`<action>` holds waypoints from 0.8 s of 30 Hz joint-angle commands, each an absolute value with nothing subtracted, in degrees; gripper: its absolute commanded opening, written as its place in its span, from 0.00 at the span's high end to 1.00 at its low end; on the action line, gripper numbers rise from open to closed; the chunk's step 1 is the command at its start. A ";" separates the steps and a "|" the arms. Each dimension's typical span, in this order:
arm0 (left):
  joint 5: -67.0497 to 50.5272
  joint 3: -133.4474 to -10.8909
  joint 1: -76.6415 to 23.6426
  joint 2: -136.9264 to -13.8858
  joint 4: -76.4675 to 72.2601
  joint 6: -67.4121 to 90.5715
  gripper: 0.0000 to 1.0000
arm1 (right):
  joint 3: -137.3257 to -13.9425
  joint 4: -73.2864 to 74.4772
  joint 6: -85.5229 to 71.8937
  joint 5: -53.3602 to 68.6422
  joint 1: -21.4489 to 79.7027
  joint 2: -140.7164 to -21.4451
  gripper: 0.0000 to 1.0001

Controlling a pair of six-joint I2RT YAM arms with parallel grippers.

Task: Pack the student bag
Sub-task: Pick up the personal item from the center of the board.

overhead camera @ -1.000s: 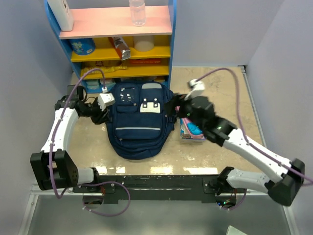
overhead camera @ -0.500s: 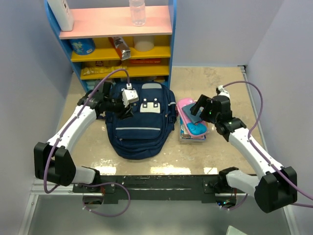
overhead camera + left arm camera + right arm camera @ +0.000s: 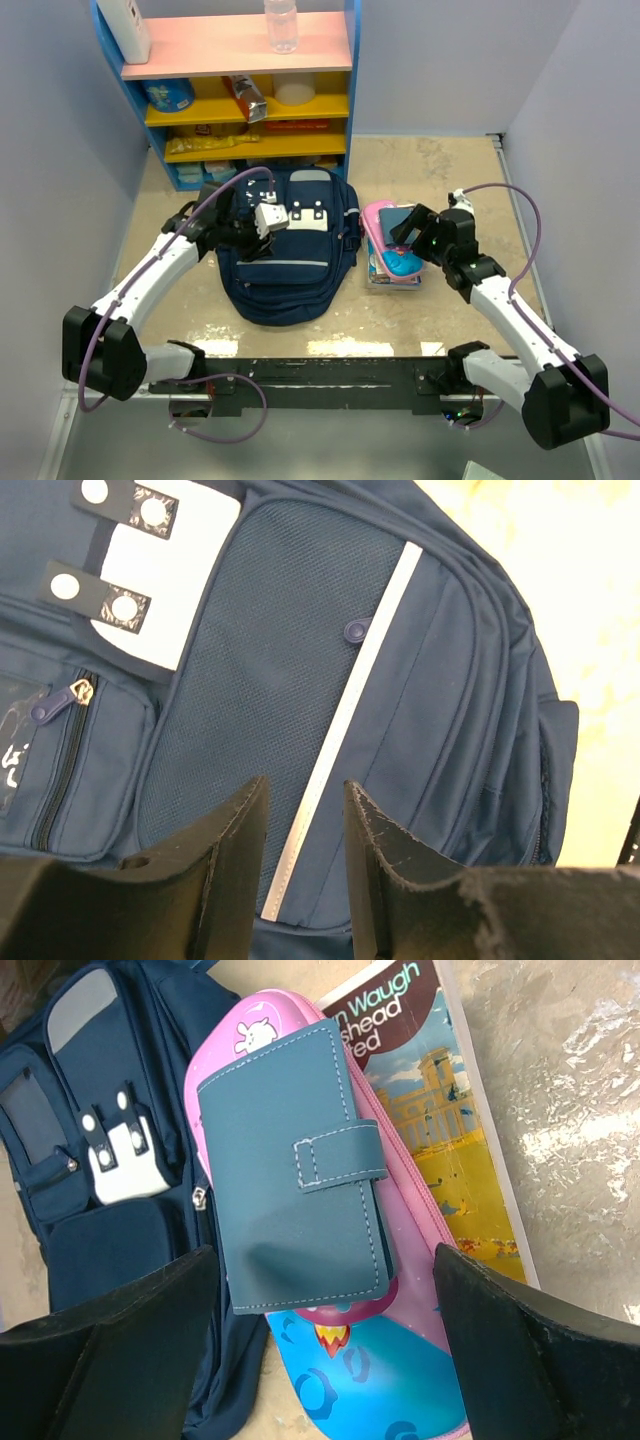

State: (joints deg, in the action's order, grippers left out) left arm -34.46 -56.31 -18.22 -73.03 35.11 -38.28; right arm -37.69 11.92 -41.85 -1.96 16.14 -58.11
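The student bag [image 3: 290, 265] lies flat on the table, navy with a grey stripe [image 3: 345, 715] and a white patch [image 3: 308, 215]. My left gripper [image 3: 257, 240] hovers over its front pocket [image 3: 270, 680]; the jaws stand a little apart with only bag fabric seen between them, so it is open [image 3: 303, 788]. Right of the bag is a stack: a teal wallet [image 3: 295, 1160] on a pink and blue pencil case [image 3: 400, 1360] on a book [image 3: 450, 1110]. My right gripper [image 3: 322, 1260] hangs wide open just above the wallet [image 3: 398, 222], holding nothing.
A blue shelf unit [image 3: 240, 100] with pink and yellow boards stands behind the bag, holding a bottle [image 3: 281, 25], boxes and packets. Grey walls close in on the left and right. Purple cables loop over both arms.
The left arm swung right from the bag's left edge to above its front. The right arm drew back from the bag's right side to above the stack, and its jaws opened wider.
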 commanded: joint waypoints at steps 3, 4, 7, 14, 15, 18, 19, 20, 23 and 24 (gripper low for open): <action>-33.58 -55.20 -18.54 -71.19 33.57 -37.35 0.59 | -36.39 5.36 -44.74 -2.37 16.00 -59.23 0.13; -33.31 -54.76 -18.46 -71.10 33.57 -37.53 0.59 | -36.21 4.93 -44.74 -2.37 15.91 -59.33 0.15; -32.61 -53.97 -18.54 -70.67 33.40 -37.88 0.59 | -35.42 3.61 -45.26 -2.37 15.91 -58.54 0.26; -30.50 -53.17 -18.54 -69.79 33.13 -38.50 0.59 | -34.45 3.25 -46.06 -3.16 16.00 -58.18 0.52; -30.41 -53.09 -18.46 -69.61 33.22 -38.58 0.59 | -34.37 3.25 -46.05 -3.16 16.00 -58.18 0.54; -30.23 -53.00 -18.54 -69.17 33.40 -38.67 0.59 | -34.01 2.90 -46.06 -3.51 15.91 -58.10 0.65; -30.06 -53.09 -18.46 -69.00 33.40 -38.76 0.59 | -33.84 2.81 -46.05 -3.69 15.91 -58.01 0.71; -29.88 -53.00 -18.54 -68.91 33.49 -38.76 0.59 | -33.84 2.90 -45.97 -3.87 16.00 -57.83 0.74; -29.53 -52.74 -18.46 -68.64 33.66 -38.85 0.59 | -34.10 3.60 -45.97 -4.83 15.91 -57.04 0.83; -29.44 -52.65 -18.54 -68.56 33.66 -38.85 0.59 | -34.10 3.78 -45.97 -5.36 16.00 -56.26 0.85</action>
State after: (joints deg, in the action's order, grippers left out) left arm -29.98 -53.49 -18.39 -70.30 34.79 -38.46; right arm -34.33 4.60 -45.67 -2.63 15.97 -58.70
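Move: The personal item, a blue-grey wallet, lies about 3 cm ahead of the right hand, 2 cm to its left and 2 cm lower, with its near right part between the open fingers. Beneath it the pink pencil case has its middle some 3 cm left of the hand and 1 cm back, 4 cm down; the backpack's middle is roughly 22 cm to the left and 1 cm back. From the left hand, the wallet lies about 28 cm right and 4 cm ahead. Forward by only about 1 cm, then practically holding its place, the right hand swings its fingers from wide open to nearly shut, rolling some 5 degrees so that its left side rises. The fingertips close over the near right edge of the wallet and pinch it there, just below the strap. ##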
